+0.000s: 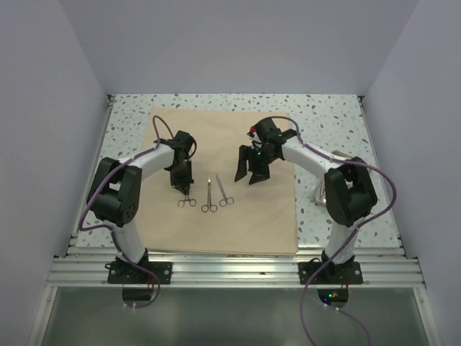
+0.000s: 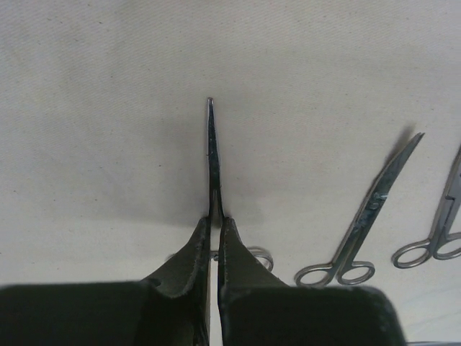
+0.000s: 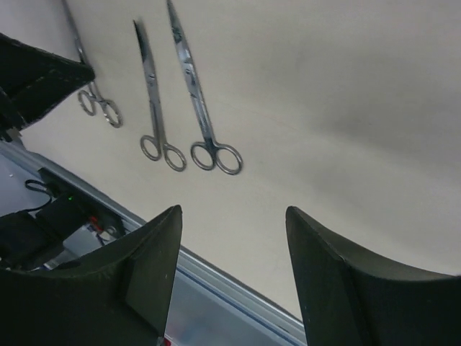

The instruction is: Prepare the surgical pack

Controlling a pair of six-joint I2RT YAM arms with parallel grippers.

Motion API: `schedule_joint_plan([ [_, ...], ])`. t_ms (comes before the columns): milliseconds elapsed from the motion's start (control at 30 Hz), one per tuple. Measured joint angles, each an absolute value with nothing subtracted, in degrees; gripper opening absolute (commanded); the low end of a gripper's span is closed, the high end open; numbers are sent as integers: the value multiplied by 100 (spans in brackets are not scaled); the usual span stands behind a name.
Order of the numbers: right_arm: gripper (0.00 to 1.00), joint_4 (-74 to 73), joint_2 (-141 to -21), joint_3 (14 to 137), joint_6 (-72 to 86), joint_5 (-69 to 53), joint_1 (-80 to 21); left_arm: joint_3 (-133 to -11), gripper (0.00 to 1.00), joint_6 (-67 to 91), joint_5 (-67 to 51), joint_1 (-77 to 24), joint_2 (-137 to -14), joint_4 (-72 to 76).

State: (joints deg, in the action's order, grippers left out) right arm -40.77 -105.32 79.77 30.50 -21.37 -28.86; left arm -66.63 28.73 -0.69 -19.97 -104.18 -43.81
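Observation:
The surgical pack (image 1: 245,223) is a large tan fabric sheet spread flat on the table; it also fills the left wrist view (image 2: 101,108) and the right wrist view (image 3: 346,86). Three silver instruments lie on it side by side. My left gripper (image 1: 181,185) (image 2: 215,218) is shut on the leftmost one, slim forceps (image 2: 212,151) (image 1: 186,201), with the tip sticking out past the fingertips and low over the cloth. Two scissors (image 1: 209,196) (image 1: 225,193) lie just to the right. My right gripper (image 1: 249,175) (image 3: 234,209) hangs open above the cloth with nothing between its fingers.
A shiny metal thing (image 1: 318,192) shows partly behind the right arm, off the cloth's right edge. The speckled tabletop (image 1: 324,108) borders the cloth. An aluminium rail (image 1: 230,270) (image 3: 238,288) runs along the near edge.

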Motion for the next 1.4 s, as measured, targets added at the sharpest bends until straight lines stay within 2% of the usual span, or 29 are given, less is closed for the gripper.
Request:
schedule_joint_plan([
  [333, 63, -2650, -11646, 8379, 4416, -3249, -3267, -6571, 0, 2838, -615, -1984, -9686, -4355],
  [767, 59, -1964, -12409, 9194, 5269, -3393, -3717, -6285, 0, 2849, -1052, -1986, -9428, -4335],
  [933, 59, -2370, -12460, 9362, 5098, -3203, -3758, -6167, 28, 2877, -1028, -1992, -9428, -4298],
  [967, 59, -2510, -12455, 9362, 5022, -3100, -3739, -6143, 43, 2888, -1015, -2001, -9428, -4296],
  [1000, 59, -2615, -12449, 9356, 4974, -3039, -3715, -6132, 50, 2888, -989, -2012, -9432, -4300],
  [1067, 59, -2794, -12372, 9229, 4831, -2869, -3623, -6139, 58, 2945, -917, -2080, -9456, -4287],
  [1400, 60, -3802, -10943, 8482, 3988, -2016, -2401, -6532, 56, 3120, -377, -2578, -9988, -4313],
])
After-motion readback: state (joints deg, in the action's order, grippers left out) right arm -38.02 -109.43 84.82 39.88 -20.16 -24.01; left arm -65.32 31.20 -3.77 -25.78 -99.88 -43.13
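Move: The left hand already pinches the clamp by its shanks, its middle about 2 cm ahead, fingertips roughly 1 cm above the cloth. The free spot for it lies 3 cm to the right; the middle scissors lie level, about 8 cm right, the right scissors about 12 cm right and 1 cm farther out. From the empty right hand the clamp lies about 20 cm left and 8 cm lower, roughly level fore and aft, and the right scissors 8 cm left, equally low. Up about 4 cm goes the left hand with the clamp still pinched, shifting some 2 cm right and back towards the middle scissors; its fingers then open wide and let go, and the hand eases farther right and sinks about 2 cm. The open right hand sweeps nearly 15 cm left towards the left hand, rolling some 20 degrees, then swings back right and ends about 5 cm farther forward, gripping nothing. ##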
